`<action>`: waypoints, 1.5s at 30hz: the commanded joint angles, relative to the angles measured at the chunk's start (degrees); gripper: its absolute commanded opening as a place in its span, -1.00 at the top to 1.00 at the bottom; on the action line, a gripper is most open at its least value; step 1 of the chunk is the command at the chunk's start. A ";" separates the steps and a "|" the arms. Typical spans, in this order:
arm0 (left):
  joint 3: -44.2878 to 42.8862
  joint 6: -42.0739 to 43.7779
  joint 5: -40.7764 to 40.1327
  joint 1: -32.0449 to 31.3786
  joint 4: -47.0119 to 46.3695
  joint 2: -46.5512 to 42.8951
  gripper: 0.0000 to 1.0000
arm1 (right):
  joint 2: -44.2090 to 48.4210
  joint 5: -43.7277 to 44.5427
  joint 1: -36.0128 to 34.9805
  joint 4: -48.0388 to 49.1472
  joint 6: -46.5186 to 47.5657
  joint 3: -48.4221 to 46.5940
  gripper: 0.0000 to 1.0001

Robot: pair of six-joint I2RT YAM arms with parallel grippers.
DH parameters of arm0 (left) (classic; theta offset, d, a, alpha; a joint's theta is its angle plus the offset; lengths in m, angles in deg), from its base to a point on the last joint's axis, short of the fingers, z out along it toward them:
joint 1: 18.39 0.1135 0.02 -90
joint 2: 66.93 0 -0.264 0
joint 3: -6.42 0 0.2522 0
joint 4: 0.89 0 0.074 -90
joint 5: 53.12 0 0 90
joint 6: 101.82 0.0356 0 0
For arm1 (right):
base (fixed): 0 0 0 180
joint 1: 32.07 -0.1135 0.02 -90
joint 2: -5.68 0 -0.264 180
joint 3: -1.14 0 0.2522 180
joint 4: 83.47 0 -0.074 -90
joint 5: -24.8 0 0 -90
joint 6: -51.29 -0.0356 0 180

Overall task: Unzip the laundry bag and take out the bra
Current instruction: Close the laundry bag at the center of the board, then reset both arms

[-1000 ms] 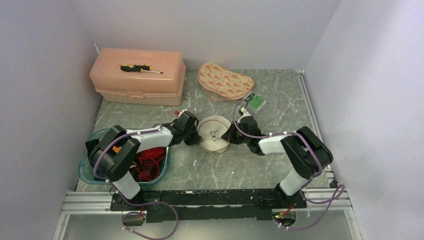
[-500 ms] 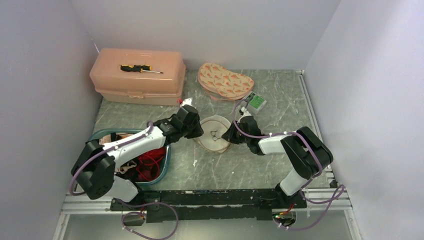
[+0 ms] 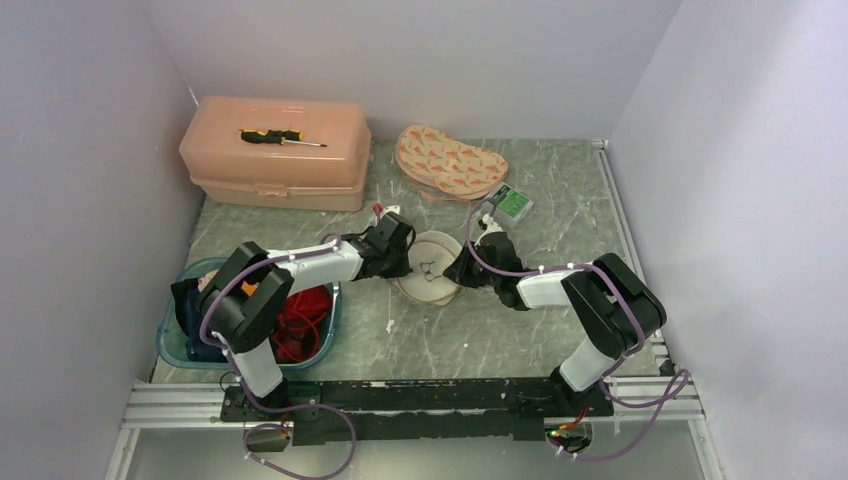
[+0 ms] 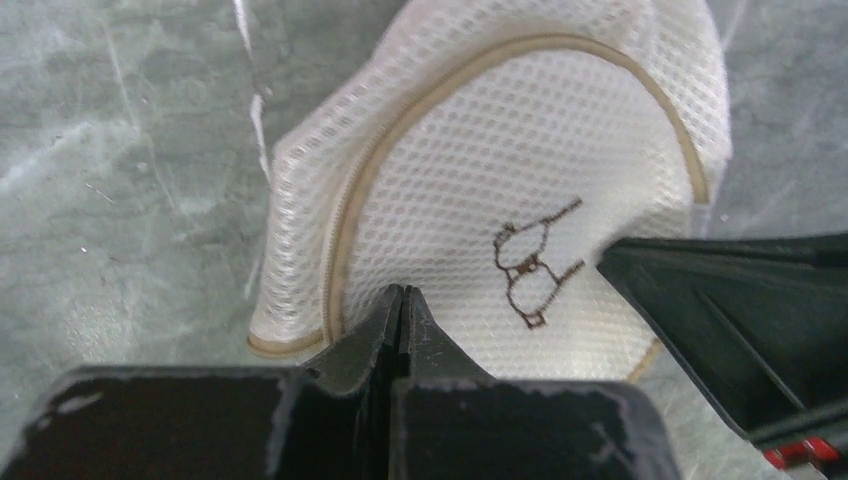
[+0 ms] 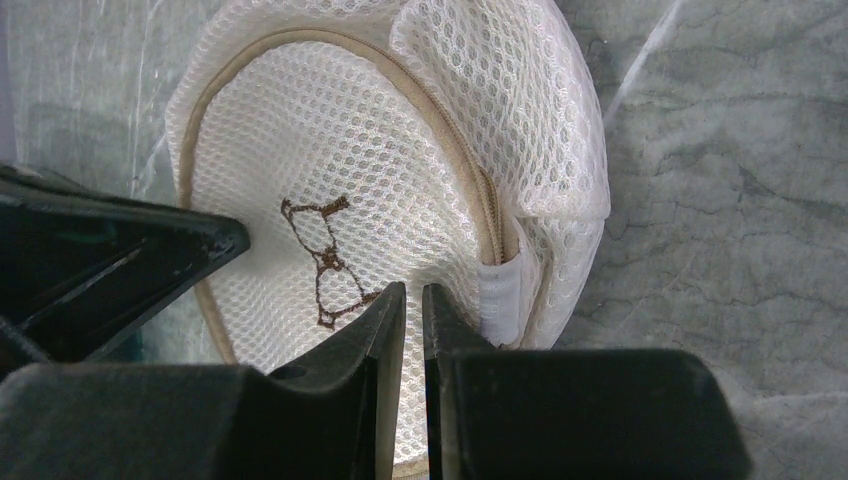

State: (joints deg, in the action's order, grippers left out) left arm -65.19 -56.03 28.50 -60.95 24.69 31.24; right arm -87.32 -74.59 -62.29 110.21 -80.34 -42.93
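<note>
The laundry bag [image 3: 430, 268], a round white mesh pouch with a tan zipper band and a small brown embroidered figure, lies mid-table. My left gripper [image 3: 405, 262] is at its left rim. In the left wrist view its jaws [image 4: 402, 292] are pressed fully together over the zipper band [image 4: 345, 230], with nothing visible between them. My right gripper [image 3: 458, 272] is at the bag's right rim, jaws [image 5: 413, 290] nearly together with mesh [image 5: 330, 150] in the narrow gap, beside the zipper's white end tab [image 5: 498, 295]. The red bra [image 3: 300, 312] lies tangled in the teal bin [image 3: 200, 270].
A peach toolbox [image 3: 275, 160] with a screwdriver [image 3: 280, 137] on its lid stands at the back left. A patterned pouch [image 3: 450, 160] and a small green device [image 3: 513, 203] lie behind the bag. White walls enclose the table on three sides.
The left arm stretched out, then folded back, and its gripper shifted only a little at the bag's left rim. The right arm kept still.
</note>
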 commanded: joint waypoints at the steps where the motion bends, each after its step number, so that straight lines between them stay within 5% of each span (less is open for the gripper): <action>1: -0.69 -1.25 0.74 2.41 -2.70 2.64 0.95 | 0.44 1.99 -0.13 0.48 0.73 -0.29 0.66; 17: 1.22 -2.70 2.56 4.01 -3.47 0.04 0.91 | 6.79 3.77 -0.40 -5.00 2.53 -1.84 0.59; 19: 1.16 -1.96 3.96 3.98 -3.18 -2.73 0.61 | 9.14 3.13 -0.39 -6.63 3.36 -2.74 0.50; 22: 1.24 -0.96 7.36 3.98 -3.28 -6.98 -0.16 | 13.15 1.88 -0.35 -8.83 4.53 -4.04 0.23; 25: 1.15 -1.27 7.85 3.97 -1.04 -11.71 -0.45 | 17.18 1.29 -0.37 -11.94 5.81 -6.01 0.00; 35: 2.23 2.13 1.99 3.98 11.76 -29.99 -0.54 | 24.41 3.69 -5.87 -18.72 12.92 -7.13 -0.08; 45: 5.57 2.58 -5.01 3.99 22.34 -46.74 -0.52 | 13.50 6.54 -7.50 -13.33 11.78 -7.40 -0.06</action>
State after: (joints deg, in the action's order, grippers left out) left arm -61.54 -54.26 27.21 -57.15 42.06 -10.44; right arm -70.07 -70.02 -69.79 93.25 -69.13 -49.29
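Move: The laundry bag lies between the two hands, its middle about 5 cm to the right of the left hand, 1 cm ahead and 3 cm below. From the right hand, the bag is some 4 cm to the left, level fore and aft and about 1 cm lower. The patterned pouch stands about 23 cm ahead of the right hand, and the green box some 15 cm ahead and 12 cm right. The teal tub is 30 cm left and 8 cm back from the left hand. The bag's left rim gets one more short press from the left hand's shut fingertips, moving about 2 cm down and forward, while the right hand holds still at the right rim. Then both let go of the bag: the left rises some 20 cm, opening wide and swinging back and left; the right lifts about 14 cm while partly opening, drifts back and left over the bag, then sinks 5 cm. ##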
